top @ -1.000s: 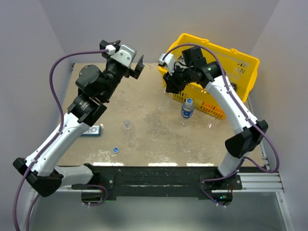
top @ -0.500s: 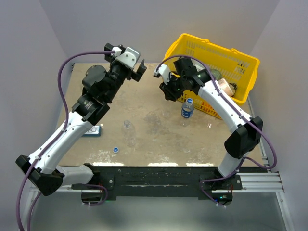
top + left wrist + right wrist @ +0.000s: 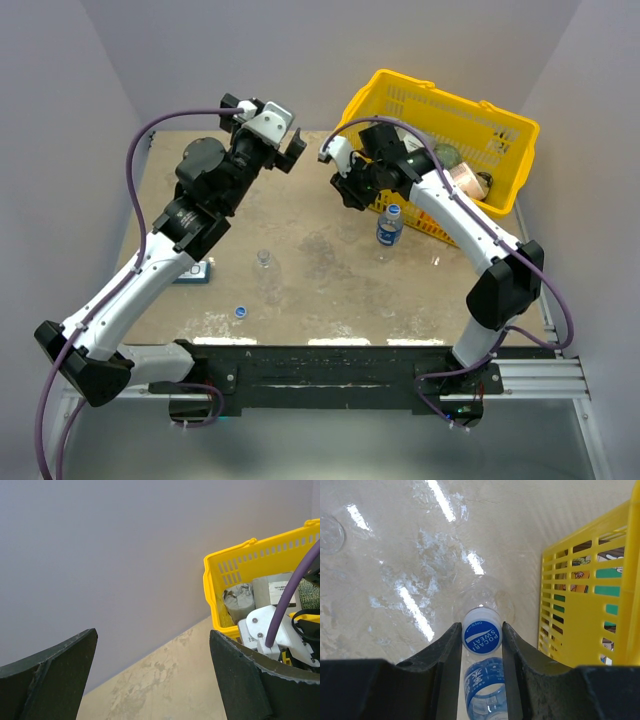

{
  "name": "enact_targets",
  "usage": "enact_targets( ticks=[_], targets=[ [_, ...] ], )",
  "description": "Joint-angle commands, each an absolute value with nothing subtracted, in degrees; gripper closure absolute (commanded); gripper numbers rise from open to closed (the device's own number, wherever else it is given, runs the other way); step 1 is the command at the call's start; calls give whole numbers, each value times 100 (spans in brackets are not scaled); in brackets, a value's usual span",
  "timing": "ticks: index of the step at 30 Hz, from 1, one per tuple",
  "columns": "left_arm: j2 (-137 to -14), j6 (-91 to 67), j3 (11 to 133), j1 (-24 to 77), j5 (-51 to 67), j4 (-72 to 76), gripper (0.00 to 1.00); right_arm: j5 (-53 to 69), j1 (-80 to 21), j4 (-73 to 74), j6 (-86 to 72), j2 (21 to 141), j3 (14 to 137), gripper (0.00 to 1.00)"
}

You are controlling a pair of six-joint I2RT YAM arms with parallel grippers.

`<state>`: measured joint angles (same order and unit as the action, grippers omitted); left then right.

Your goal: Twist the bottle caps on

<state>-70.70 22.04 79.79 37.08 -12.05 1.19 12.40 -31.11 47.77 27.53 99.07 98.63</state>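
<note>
My right gripper (image 3: 481, 625) is shut on a blue bottle cap (image 3: 481, 634) printed with white lettering, one finger on each side. Below it the round clear outline of an unlabelled bottle (image 3: 485, 594) shows on the table. The blue-labelled bottle (image 3: 486, 690) stands close by, wearing a blue cap (image 3: 393, 210) in the top view. That view shows the right gripper (image 3: 346, 190) just left of the basket. An uncapped clear bottle (image 3: 265, 266) stands mid-table, a loose blue cap (image 3: 241, 311) near the front. My left gripper (image 3: 152, 675) is open and empty, raised by the back wall.
A yellow basket (image 3: 500, 122) with grey cans and jars fills the back right corner, close beside my right gripper. A blue-and-white packet (image 3: 190, 271) lies near the left arm. The tabletop is tan and glossy.
My right gripper has moved down, staying by the basket's corner, still shut on the cap. The left gripper has moved slightly down, staying open.
</note>
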Motion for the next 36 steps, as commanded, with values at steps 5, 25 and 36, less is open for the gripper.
enact_targets(
  ticks=[5, 25, 36],
  targets=[
    [-7005, 2110, 7910, 3656, -1257, 413, 1, 993, -3138, 4570, 2751, 9888, 9756, 47],
    [-6865, 2180, 7752, 3569, -1581, 281, 1, 1651, -3138, 4596, 2364, 9870, 10941, 9],
    [-5994, 1357, 6733, 1724, -1987, -543, 0, 4308, -3936, 1829, 1713, 8342, 8404, 1]
  ],
)
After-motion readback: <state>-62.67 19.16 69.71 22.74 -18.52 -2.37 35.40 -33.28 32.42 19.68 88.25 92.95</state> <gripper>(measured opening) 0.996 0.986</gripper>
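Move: The capped clear bottle is pinched by its cap between the right fingers, its middle about 10 cm straight below that hand. From the hand, the blue-labelled bottle stands roughly 9 cm to the right and 3 cm back. The yellow basket's middle lies some 20 cm right and 17 cm farther out. The uncapped clear bottle is about 19 cm left and 14 cm back. From the left hand, the capped bottle is about 13 cm right, level in reach, some 35 cm lower. The clear bottle's cap comes free as the right fingers spread wide, the hand nearly still over its spot. The hand then lifts about 10 cm and swings back and left towards the uncapped bottle, fingers tipping up and leftwards some 30 degrees. Late on, the left hand, still open and empty, sweeps about 12 cm left, sinking and turning counter-clockwise. ##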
